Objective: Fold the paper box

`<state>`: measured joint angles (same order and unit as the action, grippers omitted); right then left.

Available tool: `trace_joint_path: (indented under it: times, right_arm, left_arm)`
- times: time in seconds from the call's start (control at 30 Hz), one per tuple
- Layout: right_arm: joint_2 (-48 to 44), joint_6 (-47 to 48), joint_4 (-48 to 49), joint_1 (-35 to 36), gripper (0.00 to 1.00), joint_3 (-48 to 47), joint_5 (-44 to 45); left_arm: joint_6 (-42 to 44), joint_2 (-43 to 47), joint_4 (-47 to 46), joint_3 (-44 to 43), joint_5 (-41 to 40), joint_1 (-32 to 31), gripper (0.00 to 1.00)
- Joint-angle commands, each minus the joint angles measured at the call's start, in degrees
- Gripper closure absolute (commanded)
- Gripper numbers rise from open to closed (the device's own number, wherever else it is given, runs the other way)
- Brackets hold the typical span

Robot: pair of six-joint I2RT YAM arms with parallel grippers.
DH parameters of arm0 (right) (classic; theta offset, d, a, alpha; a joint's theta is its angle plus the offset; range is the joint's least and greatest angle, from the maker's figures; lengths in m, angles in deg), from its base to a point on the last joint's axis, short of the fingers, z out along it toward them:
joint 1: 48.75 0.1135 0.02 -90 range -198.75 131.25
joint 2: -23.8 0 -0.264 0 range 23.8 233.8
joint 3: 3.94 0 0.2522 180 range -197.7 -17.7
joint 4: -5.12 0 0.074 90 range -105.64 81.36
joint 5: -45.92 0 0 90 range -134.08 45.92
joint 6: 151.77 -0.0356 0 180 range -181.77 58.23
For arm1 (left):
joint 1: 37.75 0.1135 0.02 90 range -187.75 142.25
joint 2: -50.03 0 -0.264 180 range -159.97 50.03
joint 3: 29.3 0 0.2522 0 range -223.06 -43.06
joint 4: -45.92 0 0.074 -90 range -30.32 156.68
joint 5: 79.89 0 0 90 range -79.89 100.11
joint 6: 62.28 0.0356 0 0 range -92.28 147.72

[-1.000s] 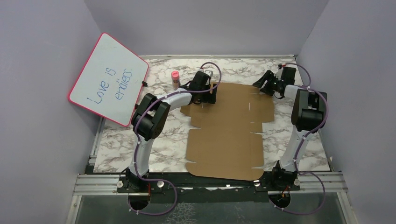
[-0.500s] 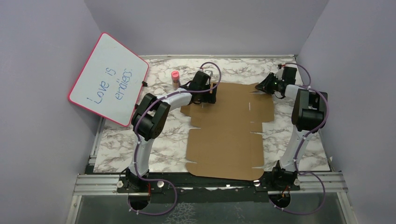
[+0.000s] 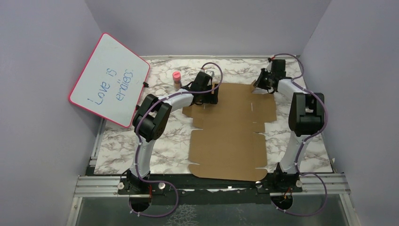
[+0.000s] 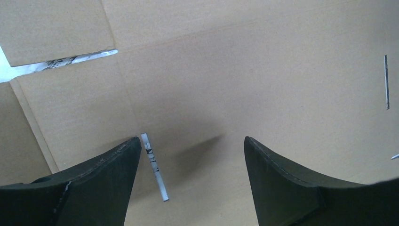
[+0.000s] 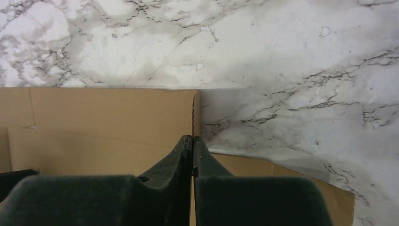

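Observation:
The paper box (image 3: 230, 136) is a flat brown cardboard sheet lying on the marble table (image 3: 164, 141). My left gripper (image 3: 211, 96) hovers open over its far left part; in the left wrist view the fingers (image 4: 94, 183) straddle bare cardboard (image 4: 235, 70) beside a narrow slit (image 4: 154, 167). My right gripper (image 3: 261, 84) is at the sheet's far right corner. In the right wrist view its jaws (image 5: 193, 139) are shut on the thin edge of a cardboard flap (image 5: 94, 122), which stands up from the table.
A pink-framed whiteboard (image 3: 110, 77) leans against the left wall. A small pink-capped bottle (image 3: 177, 79) stands on the table just left of my left gripper. Purple walls close in the back and both sides.
My right gripper has swung left and back to the sheet's far right corner and shut on the flap's edge. The left arm has not moved.

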<state>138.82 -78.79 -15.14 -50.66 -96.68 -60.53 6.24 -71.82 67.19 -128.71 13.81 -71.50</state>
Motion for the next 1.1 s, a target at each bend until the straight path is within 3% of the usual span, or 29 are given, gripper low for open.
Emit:
trace_joint_path:
  times: [0.0, 0.13, 0.27, 0.4, 0.57, 0.63, 1.07]
  right_arm:
    - [-0.27, 4.24, -6.80, 4.33, 0.93, -4.84, 12.46]
    - [1.17, 5.63, -8.90, 7.06, 0.93, -7.64, 17.28]
    - [1.53, 4.69, -9.40, 7.26, 0.90, -8.63, 16.78]
    - [-0.34, 4.20, -8.75, 7.26, 0.77, -8.18, 16.79]
    - [-4.73, 3.92, -8.26, 7.03, 0.54, -6.37, 16.73]
    - [-6.98, 3.60, -8.39, 6.93, 0.50, -4.75, 16.73]
    - [-34.59, -9.01, -1.61, 4.39, 0.31, 26.75, 12.44]
  left_arm:
    - [-1.38, -3.05, 1.39, 0.04, 1.67, -0.61, 0.18]
    - [-1.42, -3.14, 1.28, 0.11, 1.45, -0.61, 0.18]
    - [-1.38, -2.86, 1.10, 0.46, 1.10, -0.65, 0.18]
    - [-1.20, -1.68, 0.91, 1.02, 0.42, -0.61, 0.18]
    - [-1.42, 0.38, 0.40, 0.83, -0.18, -0.63, 0.18]
    - [-1.53, 1.56, 0.36, 0.50, -0.59, -0.61, 0.18]
    - [-2.39, 10.17, 0.49, 4.92, -2.58, -0.90, 0.17]
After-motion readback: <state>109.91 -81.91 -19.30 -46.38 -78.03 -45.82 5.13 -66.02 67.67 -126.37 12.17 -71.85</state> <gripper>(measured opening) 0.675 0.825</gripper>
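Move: The far right tab of the box is already pinched in the right gripper, its middle roughly 1 cm left of the fingers and 1 cm below. From this gripper the right slot lies about 10 cm back, 2 cm left and 3 cm down; the right side flap is equally far back and low, but 5 cm right. From the left gripper, the tab is some 16 cm right, 4 cm ahead and 1 cm up; the left slot is 4 cm left and 4 cm back. Carry the pinched tab on over its crease with the right gripper, about 3 cm left, up and slightly forward, rolling the hand's left side down some 15 degrees. Pause, open the fingers wide to let go, then draw back about 10 cm and rise 6 cm. Keep the open left gripper resting on the board by the left slot, then lift it about 3.5 cm at the end. ##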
